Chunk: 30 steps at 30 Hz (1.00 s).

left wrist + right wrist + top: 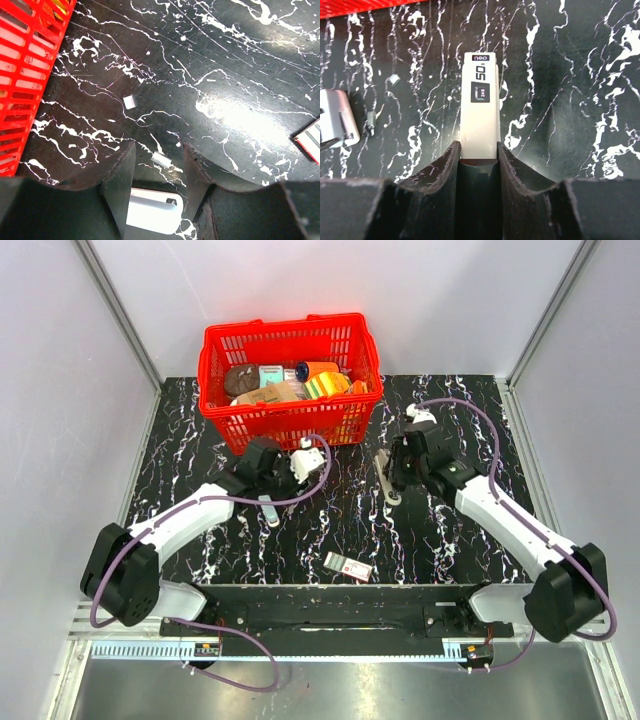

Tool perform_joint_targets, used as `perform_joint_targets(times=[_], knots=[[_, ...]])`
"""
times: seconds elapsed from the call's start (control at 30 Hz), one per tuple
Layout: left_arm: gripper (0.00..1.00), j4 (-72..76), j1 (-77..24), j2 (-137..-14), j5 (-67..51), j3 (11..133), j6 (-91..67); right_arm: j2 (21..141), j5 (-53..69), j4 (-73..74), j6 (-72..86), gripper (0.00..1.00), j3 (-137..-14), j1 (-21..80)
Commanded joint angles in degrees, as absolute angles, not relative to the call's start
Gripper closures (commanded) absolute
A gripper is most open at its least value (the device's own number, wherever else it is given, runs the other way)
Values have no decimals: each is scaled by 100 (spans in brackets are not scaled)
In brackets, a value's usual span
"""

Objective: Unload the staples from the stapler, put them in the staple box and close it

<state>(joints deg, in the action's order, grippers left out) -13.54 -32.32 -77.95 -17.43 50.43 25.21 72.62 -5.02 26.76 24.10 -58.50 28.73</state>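
The stapler (480, 100) is a slim pale grey bar with a dark label. It lies on the black marbled table and points away between my right fingers. My right gripper (479, 150) is shut on its near end; both also show in the top view, the stapler (385, 480) just left of the gripper (400, 468). Another pale bar is on the table just below my left gripper (272, 480). In the left wrist view this bar lies between the spread fingers of my left gripper (159, 157), with table showing beside it. Two small staple fragments (161, 159) (130, 101) lie ahead.
A red basket (290, 375) with several items stands at the back centre, its wall close on the left in the left wrist view (25, 75). A small printed box (348, 565) lies near the front edge and at the right of the left wrist view (310, 140).
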Motion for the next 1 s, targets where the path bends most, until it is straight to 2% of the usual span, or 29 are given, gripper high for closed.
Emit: perform_joint_targets(times=[0.0, 0.3, 0.47, 0.53, 0.7, 0.8, 0.97], knots=[[53, -1283, -3155, -7699, -1714, 4992, 2522, 7680, -1089, 2592, 1864, 100, -6381, 2795], [53, -1257, -2901, -7892, -1144, 4896, 2786, 8981, -1731, 2549, 1881, 98, -6390, 2707], [53, -1222, -2672, -8042, -853, 4834, 2962, 9281, -1775, 2295, 2092, 67, -6241, 2707], [53, -1239, -2602, -8094, -765, 4817, 3006, 9307, -1775, 2224, 2153, 51, -6188, 2707], [52, -1275, -2443, -8182, -905, 4781, 3067, 8923, -1644, 2250, 2372, 25, -6056, 2716], [53, -1187, -2443, -8262, -932, 4755, 3111, 8168, -1442, 2163, 2575, 18, -5714, 2926], [53, -1143, -2435, -8385, -940, 4869, 3129, 7419, -1459, 2461, 3057, 23, -5257, 3874]])
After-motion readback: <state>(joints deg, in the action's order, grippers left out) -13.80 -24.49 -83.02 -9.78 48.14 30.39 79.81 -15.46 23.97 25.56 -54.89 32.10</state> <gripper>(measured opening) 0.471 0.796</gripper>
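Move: About 3 cm ahead, 3 cm to the right and 12 cm below the right hand, which still grips the stapler, is the bare tabletop spot for it. The staple box lies roughly 15 cm back and 9 cm left of that hand, 13 cm lower. From the empty left hand the mini stapler is level, 10 cm left and 8 cm down; a loose staple strip lies level with that hand, 6 cm left and 9 cm below. Lowering the stapler about 11 cm, slightly forward and right, the right hand tips its fingers down some 20 degrees, opens wide to let go at the table, then rises about 5 cm while drawing back and left. Meanwhile the left hand, fingers staying half open, swings 7 cm left, down 5 and a little forward, over to the mini stapler, without gripping it. ##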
